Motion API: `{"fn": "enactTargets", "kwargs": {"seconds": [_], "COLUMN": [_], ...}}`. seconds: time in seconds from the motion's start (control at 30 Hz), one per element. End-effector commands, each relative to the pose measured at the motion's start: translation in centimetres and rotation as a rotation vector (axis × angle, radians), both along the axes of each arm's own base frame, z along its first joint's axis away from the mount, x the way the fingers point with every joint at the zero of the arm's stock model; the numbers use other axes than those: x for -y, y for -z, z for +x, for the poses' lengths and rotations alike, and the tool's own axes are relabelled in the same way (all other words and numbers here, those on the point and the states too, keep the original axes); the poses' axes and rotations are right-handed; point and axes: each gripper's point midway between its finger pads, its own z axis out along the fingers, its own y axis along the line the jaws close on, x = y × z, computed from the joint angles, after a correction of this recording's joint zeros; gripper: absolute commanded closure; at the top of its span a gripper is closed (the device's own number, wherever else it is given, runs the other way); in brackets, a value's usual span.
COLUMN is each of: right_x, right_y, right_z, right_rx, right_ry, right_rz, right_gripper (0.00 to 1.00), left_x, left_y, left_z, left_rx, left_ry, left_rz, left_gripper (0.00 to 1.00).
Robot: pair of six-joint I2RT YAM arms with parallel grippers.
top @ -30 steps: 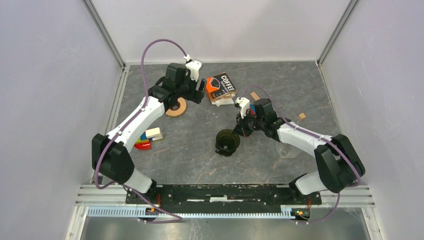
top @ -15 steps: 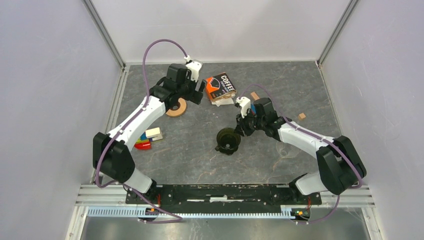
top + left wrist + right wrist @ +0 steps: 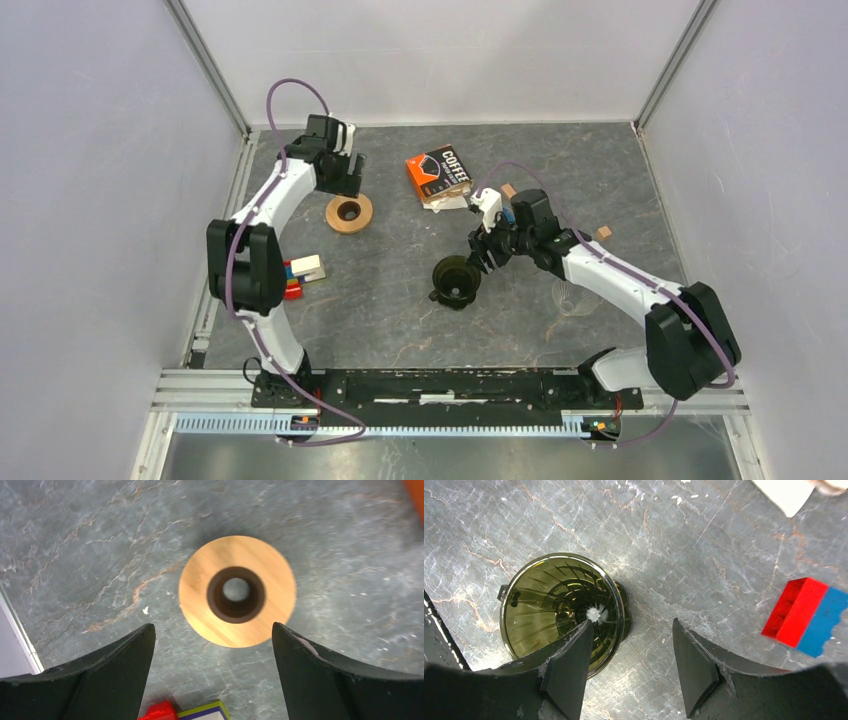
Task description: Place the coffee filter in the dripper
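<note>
The dripper, a dark olive ribbed funnel on a dark base, stands upright mid-table. In the right wrist view the dripper lies just left of my open right gripper, whose left finger overlaps its rim; nothing sits between the fingers. A white paper corner pokes out below the orange-and-black packet, apparently the coffee filter, mostly hidden; that corner shows again. My left gripper hangs open and empty at the back left, above a wooden ring.
The COFFEE packet lies at the back centre. A clear ribbed object lies under the right forearm. Coloured blocks sit at the left, a red-and-blue brick near the right gripper, and small wooden bits at the right.
My right gripper has opened and let go of the dripper, which now stands upright. The left arm has swung left and down, uncovering the wooden ring.
</note>
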Motion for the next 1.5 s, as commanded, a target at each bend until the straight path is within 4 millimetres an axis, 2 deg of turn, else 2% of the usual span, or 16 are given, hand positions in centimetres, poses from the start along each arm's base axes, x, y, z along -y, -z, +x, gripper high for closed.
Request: {"fn": "enactTargets", "kwargs": {"seconds": [0.0,0.13,0.23,0.33,0.47,0.73,1.07,1.23,1.33,1.47], "right_x": [0.0,0.4,0.6,0.6,0.6,0.7,1.0,1.2,1.0,-0.3], "right_y": [-4.3,-5.0,-5.1,-5.0,-4.7,-4.4,-5.8,-7.1,-8.6,-11.8], "right_z": [1.4,1.2,1.1,1.1,0.8,0.7,1.6,2.5,3.3,4.5], "right_rx": [0.163,0.187,0.194,0.194,0.184,0.182,0.219,0.26,0.295,0.342], "right_ry": [-0.023,-0.031,-0.036,-0.034,-0.038,-0.037,-0.019,-0.017,-0.018,-0.019], "right_rz": [0.005,-0.007,-0.012,-0.014,-0.009,-0.014,-0.036,-0.07,-0.065,-0.007], "right_gripper": [0.35,0.35,0.35,0.35,0.35,0.35,0.35,0.35,0.34,0.33], "left_x": [-2.9,-4.5,-3.8,-3.1,-3.1,-2.9,-3.4,-2.6,-1.6,-0.2], "left_y": [1.6,3.7,5.1,6.2,7.5,8.9,9.3,7.6,5.3,1.7], "left_z": [0.7,0.9,1.0,1.3,1.7,1.1,0.4,0.6,0.8,0.6], "left_rx": [-0.077,-0.166,-0.228,-0.267,-0.291,-0.332,-0.315,-0.282,-0.236,-0.167], "left_ry": [-0.066,-0.1,-0.089,-0.095,-0.109,-0.111,-0.08,-0.041,-0.008,0.046], "left_rz": [0.02,-0.053,-0.129,-0.171,-0.171,-0.181,-0.147,-0.188,-0.233,-0.297], "left_gripper": [0.11,0.18,0.21,0.18,0.17,0.24,0.53,0.66,0.74,0.83]}}
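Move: The wooden ring lies nearly straight under my left hand, about 1 cm to its right and 11 cm down. The coffee box is some 12 cm farther out and 27 cm to the right, and the toy blocks are about 16 cm back and 13 cm to the left. From my right hand the ring is roughly 36 cm left and 19 cm ahead. The dripper is 6 cm left, 3 cm back and 5 cm down, with the filter paper 22 cm ahead and 9 cm left. I take my left hand down about 10 cm, swinging some 5 cm left and easing slightly back, while I tip the fingers about 20 degrees closer to straight down. I close them on the ring's left side, one finger in the hole and one outside the rim, then start to raise it, drifting right. My right hand, still open, rises about 7 cm away from the dripper in two stages, with a little forward at the end. ##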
